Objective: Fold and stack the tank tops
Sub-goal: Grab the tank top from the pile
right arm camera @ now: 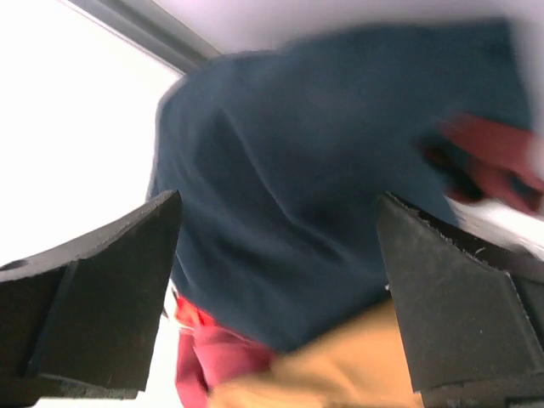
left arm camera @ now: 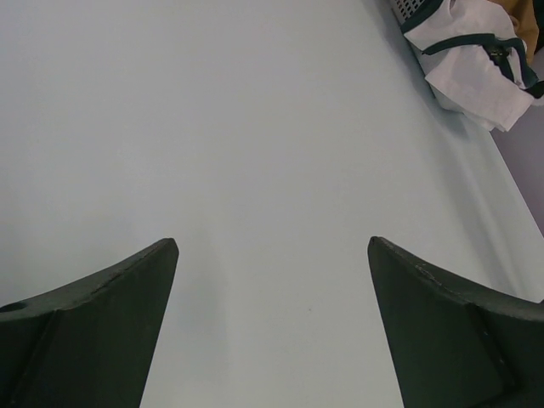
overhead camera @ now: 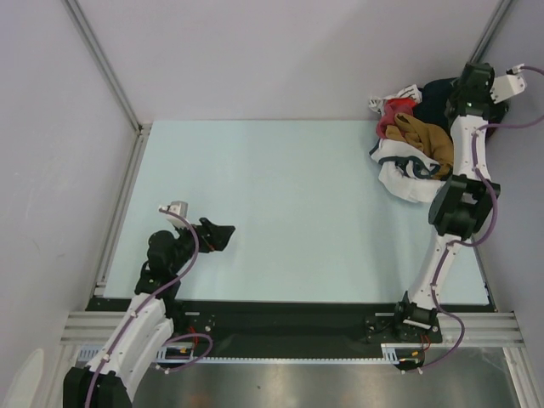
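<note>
The tank tops lie crumpled in one heap at the table's far right corner. The dark navy one (overhead camera: 435, 92) with maroon trim (overhead camera: 396, 110) is at the back. The white one (overhead camera: 404, 177) with navy trim lies in front, with an ochre fold (overhead camera: 425, 136) on top. My right gripper (overhead camera: 469, 100) hovers over the navy cloth (right arm camera: 323, 161), open, nothing between its fingers (right arm camera: 276, 246); this view is blurred. My left gripper (overhead camera: 217, 234) is open over the bare table (left arm camera: 272, 255) at the near left, far from the heap. The white top (left arm camera: 472, 59) shows at that view's upper right.
The pale blue table (overhead camera: 280, 187) is bounded by a metal frame post (overhead camera: 102, 59) at the back left and grey walls. The right arm (overhead camera: 455, 204) reaches along the table's right edge beside the heap.
</note>
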`<action>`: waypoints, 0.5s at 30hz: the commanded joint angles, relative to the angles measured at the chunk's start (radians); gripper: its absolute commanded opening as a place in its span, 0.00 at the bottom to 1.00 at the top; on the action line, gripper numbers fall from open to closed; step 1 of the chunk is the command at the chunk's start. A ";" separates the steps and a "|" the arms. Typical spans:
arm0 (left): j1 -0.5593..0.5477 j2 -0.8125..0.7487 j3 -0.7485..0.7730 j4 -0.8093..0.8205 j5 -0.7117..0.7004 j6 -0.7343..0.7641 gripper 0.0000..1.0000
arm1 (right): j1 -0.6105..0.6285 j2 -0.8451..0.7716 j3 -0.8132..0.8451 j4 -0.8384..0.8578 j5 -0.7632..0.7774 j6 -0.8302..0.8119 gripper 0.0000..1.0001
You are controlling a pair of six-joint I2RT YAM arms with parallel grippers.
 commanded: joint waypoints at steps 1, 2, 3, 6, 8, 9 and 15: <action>-0.014 0.015 0.018 0.047 0.003 -0.004 1.00 | 0.004 0.198 0.259 -0.070 0.027 0.026 1.00; -0.014 0.024 0.020 0.049 0.000 -0.004 1.00 | 0.007 0.231 0.330 -0.087 0.017 0.017 0.97; -0.017 0.027 0.021 0.050 0.000 -0.004 1.00 | 0.021 0.246 0.382 -0.073 0.014 0.003 0.89; -0.022 0.040 0.026 0.052 -0.009 -0.003 1.00 | 0.047 0.210 0.312 0.032 0.000 -0.043 0.40; -0.023 0.044 0.029 0.052 -0.010 0.001 0.99 | 0.083 0.132 0.269 0.097 -0.006 -0.104 0.13; -0.023 0.044 0.029 0.050 -0.013 0.001 0.99 | 0.099 0.096 0.246 0.117 0.000 -0.133 0.06; -0.048 -0.002 0.031 0.034 -0.036 0.016 0.99 | 0.251 -0.276 0.001 0.224 -0.104 -0.296 0.00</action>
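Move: The navy tank top heaped at the back of the pile lies just under the right hand's open fingers, its middle about 3 cm ahead, 5 cm to the left and 7 cm lower. The brown garment is some 7 cm back, 16 cm left and 10 cm below the hand; the red one is about level with it, 23 cm left and 11 cm below. From the left hand the navy top is roughly 36 cm ahead, 71 cm right and 9 cm higher. The right fingers close on a fold of the navy tank top and pinch it, the hand having pushed about 5 cm forward and 3 cm down onto the heap. Once shut, it swings away to the left about 8 cm while rising some 5 cm, turning roughly 10 degrees counter-clockwise and keeping its hold. ##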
